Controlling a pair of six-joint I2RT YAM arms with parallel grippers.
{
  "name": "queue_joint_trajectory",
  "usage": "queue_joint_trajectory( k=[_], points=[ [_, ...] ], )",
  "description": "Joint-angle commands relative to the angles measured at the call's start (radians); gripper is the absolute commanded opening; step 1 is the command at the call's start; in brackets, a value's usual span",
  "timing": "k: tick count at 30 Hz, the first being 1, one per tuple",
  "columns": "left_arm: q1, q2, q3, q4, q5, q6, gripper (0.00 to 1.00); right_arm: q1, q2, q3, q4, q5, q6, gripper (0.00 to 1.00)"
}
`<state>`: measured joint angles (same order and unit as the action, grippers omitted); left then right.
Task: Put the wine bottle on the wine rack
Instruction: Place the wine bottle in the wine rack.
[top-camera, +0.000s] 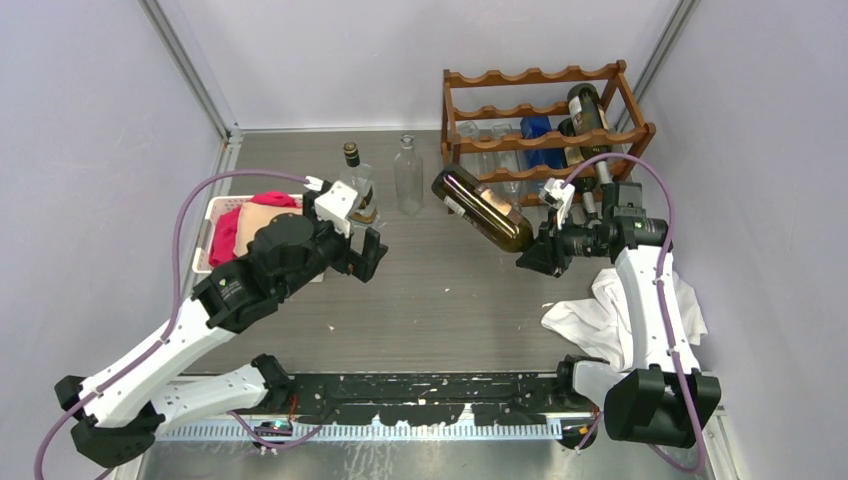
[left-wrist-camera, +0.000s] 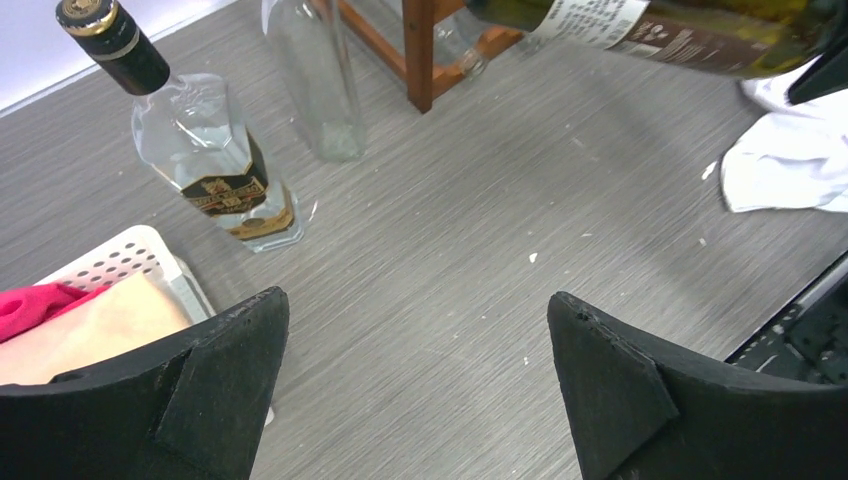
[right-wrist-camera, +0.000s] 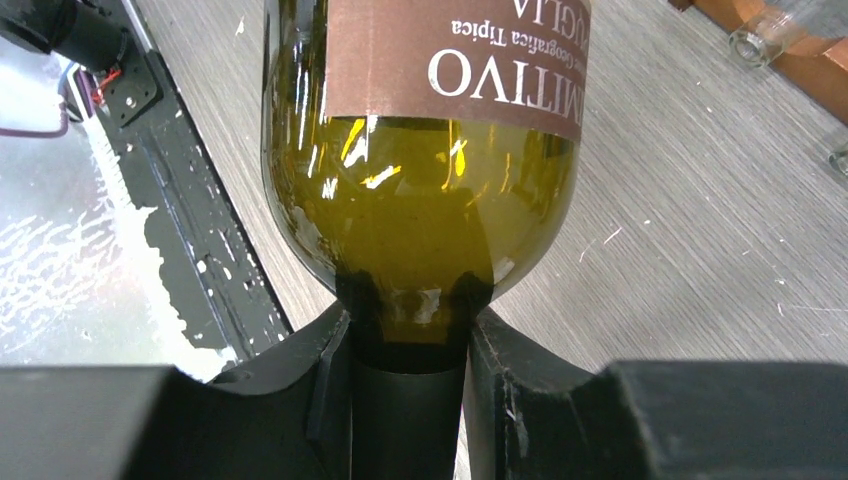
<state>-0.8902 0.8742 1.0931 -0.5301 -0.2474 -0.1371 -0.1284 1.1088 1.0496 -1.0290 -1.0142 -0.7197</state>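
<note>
A dark olive wine bottle (top-camera: 483, 208) with a brown label hangs in the air, lying nearly level, its base pointing left and away. My right gripper (top-camera: 530, 258) is shut on its black-capped neck (right-wrist-camera: 410, 400), and the glass shoulder (right-wrist-camera: 420, 215) fills the right wrist view. The reddish-brown wine rack (top-camera: 545, 135) stands at the back right, just behind the bottle, with bottles lying in its tiers. My left gripper (top-camera: 372, 252) hovers open over the bare table left of centre; its fingers (left-wrist-camera: 225, 370) hold nothing.
A clear liquor bottle with a black cap (top-camera: 355, 185) and a clear empty bottle (top-camera: 407, 178) stand at the back middle. A white basket (top-camera: 218, 215) with red and tan cloths sits at the left. A white cloth (top-camera: 600, 315) lies by the right arm.
</note>
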Motion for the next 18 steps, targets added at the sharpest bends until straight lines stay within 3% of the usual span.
queue_joint_trajectory(
  k=[1, 4, 7, 18],
  points=[
    [0.031, 0.003, 0.018, -0.008, 0.051, 0.068, 1.0, -0.005, 0.005, 0.116, -0.113, -0.049, -0.165, 0.01],
    [0.031, -0.016, 0.002, -0.009, 0.095, 0.086, 1.0, -0.005, -0.013, 0.132, -0.21, 0.013, -0.238, 0.01],
    [0.031, -0.059, -0.038, -0.005, 0.109, 0.118, 1.0, -0.005, -0.086, 0.114, -0.199, 0.072, -0.197, 0.01],
    [0.031, -0.195, -0.247, 0.061, -0.008, 0.214, 1.0, -0.047, -0.13, 0.075, -0.213, 0.235, -0.126, 0.01]
  ],
)
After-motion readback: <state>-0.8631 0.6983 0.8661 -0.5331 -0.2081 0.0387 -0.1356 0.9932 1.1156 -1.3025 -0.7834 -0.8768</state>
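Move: The right hand already grips the wine bottle by its neck, body pointing left and a little forward. The rack's middle lies about 25 cm straight ahead of it and 8 cm lower, with the racked wine bottle some 24 cm ahead and 9 cm to the right, 3 cm lower. The white cloth is 6 cm back, 21 cm right and 20 cm below. From the empty left hand the rack is about 28 cm ahead, 30 cm right and 18 cm lower. Back by about 4 cm and some 3 cm to the right, nearly level, the right hand draws away from the rack, keeping its grip on the bottle's neck while the wrist tips the bottle's base end down about 15 degrees. The open, empty left hand sinks some 6 cm and shifts 3 cm left, away from the held bottle. ##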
